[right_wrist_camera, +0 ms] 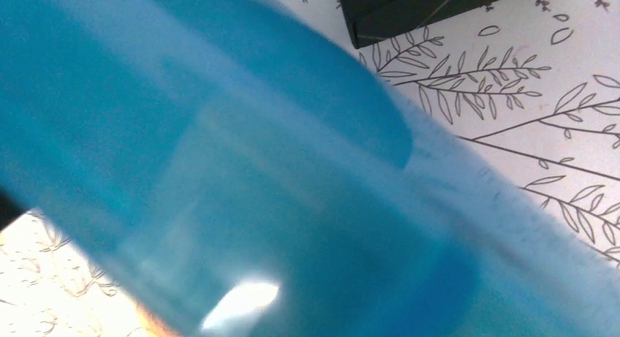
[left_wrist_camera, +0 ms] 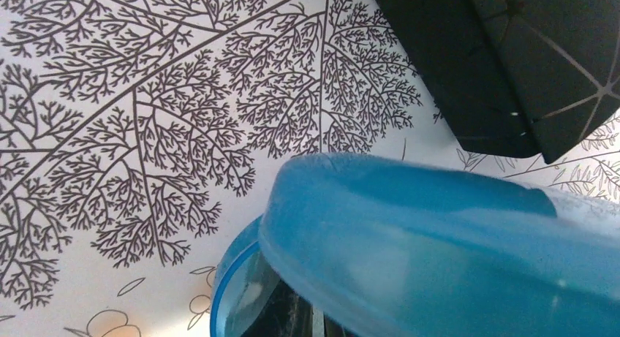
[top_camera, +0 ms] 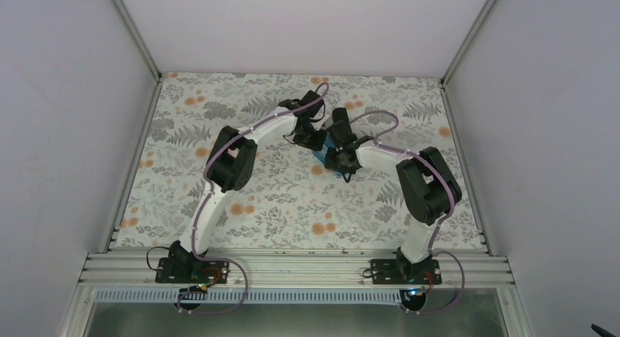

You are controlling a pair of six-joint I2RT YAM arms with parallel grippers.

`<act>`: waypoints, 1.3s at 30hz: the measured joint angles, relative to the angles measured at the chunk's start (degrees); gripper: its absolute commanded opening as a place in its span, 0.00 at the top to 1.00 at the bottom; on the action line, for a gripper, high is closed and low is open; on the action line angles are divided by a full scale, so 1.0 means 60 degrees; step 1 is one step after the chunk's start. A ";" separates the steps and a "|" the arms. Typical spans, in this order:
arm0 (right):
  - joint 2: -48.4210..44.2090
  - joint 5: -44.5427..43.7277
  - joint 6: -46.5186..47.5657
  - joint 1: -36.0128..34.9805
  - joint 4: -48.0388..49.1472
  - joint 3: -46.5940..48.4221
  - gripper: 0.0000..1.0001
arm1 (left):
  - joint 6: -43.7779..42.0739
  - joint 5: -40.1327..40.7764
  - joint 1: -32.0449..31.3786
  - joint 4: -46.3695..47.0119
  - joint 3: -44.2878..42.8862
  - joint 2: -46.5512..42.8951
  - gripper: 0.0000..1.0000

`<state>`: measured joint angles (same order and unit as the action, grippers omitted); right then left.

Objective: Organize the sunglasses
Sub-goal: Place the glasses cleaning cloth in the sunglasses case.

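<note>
The sunglasses are hidden in every view. A glossy blue oval case [top_camera: 320, 156] lies mid-table under both arms' ends. In the left wrist view its lid [left_wrist_camera: 439, 242] fills the lower right, slightly raised over the lower shell's rim [left_wrist_camera: 232, 278], with a dark gap between them. The same case [right_wrist_camera: 256, 205] fills the right wrist view, blurred. My left gripper [top_camera: 314, 138] and right gripper [top_camera: 336, 160] both sit right at the case. Both are shut, their fingers covered by the blue shell. I cannot tell whether either grips the case.
The table wears a floral patterned cloth [top_camera: 278, 198]. White walls close it in on three sides, and a metal rail [top_camera: 292, 267] runs along the near edge. A black object with a pattern of lines shows at the top of each wrist view [left_wrist_camera: 526, 59] [right_wrist_camera: 409, 8].
</note>
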<state>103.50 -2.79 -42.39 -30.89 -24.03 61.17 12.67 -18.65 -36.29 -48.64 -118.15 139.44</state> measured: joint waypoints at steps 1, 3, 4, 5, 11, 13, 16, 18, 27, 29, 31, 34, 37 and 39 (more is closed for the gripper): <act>0.0055 0.0018 0.0036 0.0022 -0.0011 0.0000 0.94 | 0.0000 0.0044 -0.0007 -0.0033 0.0015 0.0000 0.94; 0.0131 0.0022 0.0102 0.0044 -0.0011 0.0000 0.94 | 0.0004 0.0113 -0.0029 -0.0036 0.0015 0.0000 0.94; 0.0142 0.0022 0.0138 0.0047 -0.0011 0.0004 0.94 | 0.0004 0.0149 -0.0036 -0.0044 0.0015 0.0000 0.94; 0.0138 0.0022 0.0157 0.0047 -0.0026 0.0018 0.94 | 0.0004 0.0189 -0.0044 -0.0055 0.0015 0.0000 0.94; 0.0270 -0.0087 0.0557 0.0047 -0.0248 0.0251 0.90 | 0.0004 0.0350 -0.0044 -0.0117 -0.0036 0.0000 0.94; 0.0270 -0.0171 0.0696 0.0047 -0.0342 0.0328 0.86 | 0.0004 0.0390 -0.0044 -0.0193 -0.0102 0.0004 0.94; 0.0142 -0.0229 0.0958 0.0047 -0.0426 0.0375 0.73 | 0.0007 0.0415 -0.0044 -0.0280 -0.0280 0.0004 0.94; -0.0113 -0.0226 0.1151 0.0047 -0.0459 0.0372 0.66 | 0.0007 0.0412 -0.0044 -0.0310 -0.0441 0.0004 0.94; -0.1122 0.0776 0.2076 0.0047 0.0266 0.0033 0.49 | 0.0073 0.0390 -0.0044 -0.0437 -0.0918 0.0004 0.94; -0.1118 0.1118 0.2361 0.0047 0.0419 -0.0127 0.46 | 0.0091 0.0408 -0.0044 -0.0466 -0.0911 0.0004 0.94; -0.1118 0.1351 0.2605 0.0047 0.0466 -0.0270 0.44 | 0.0120 0.0423 -0.0044 -0.0463 -0.0841 0.0004 0.94; -0.1075 0.1504 0.2925 0.0047 0.0521 -0.0357 0.43 | 0.0186 0.0423 -0.0044 -0.0430 -0.0619 0.0000 0.94; -0.0936 0.1559 0.3122 0.0047 0.0637 -0.0357 0.42 | 0.0233 0.0423 -0.0044 -0.0426 -0.0408 0.0004 0.94; -0.0801 0.1606 0.3235 0.0047 0.0659 -0.0357 0.42 | 0.0255 0.0419 -0.0044 -0.0423 -0.0339 0.0004 0.93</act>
<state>98.70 6.85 -22.98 -30.61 -20.08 59.02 14.20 -16.14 -36.56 -51.18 -120.18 139.46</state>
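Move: The cleaning cloth lies in the open blue case's tray, its middle about 3 cm ahead and 3 cm left of the right fingertips and barely below them; from the left fingertips it is roughly 4 cm back and 3 cm right. The raised lid stands some 5 cm straight ahead of the right hand. Beyond it, the black sleeve lies about 10 cm straight ahead of that hand, which is 4 cm ahead and 7 cm right of the left. The cloth in the tray is left by the right hand, which rises about 5 cm from behind the lid, shifts some 3 cm left and sinks 2 cm towards the cloth's overhanging edge, turning about 20 degrees counter-clockwise while its fingers open past half. The left hand, fingers kept shut, lifts some 2.5 cm and dips back down over the tray's far-left end. ##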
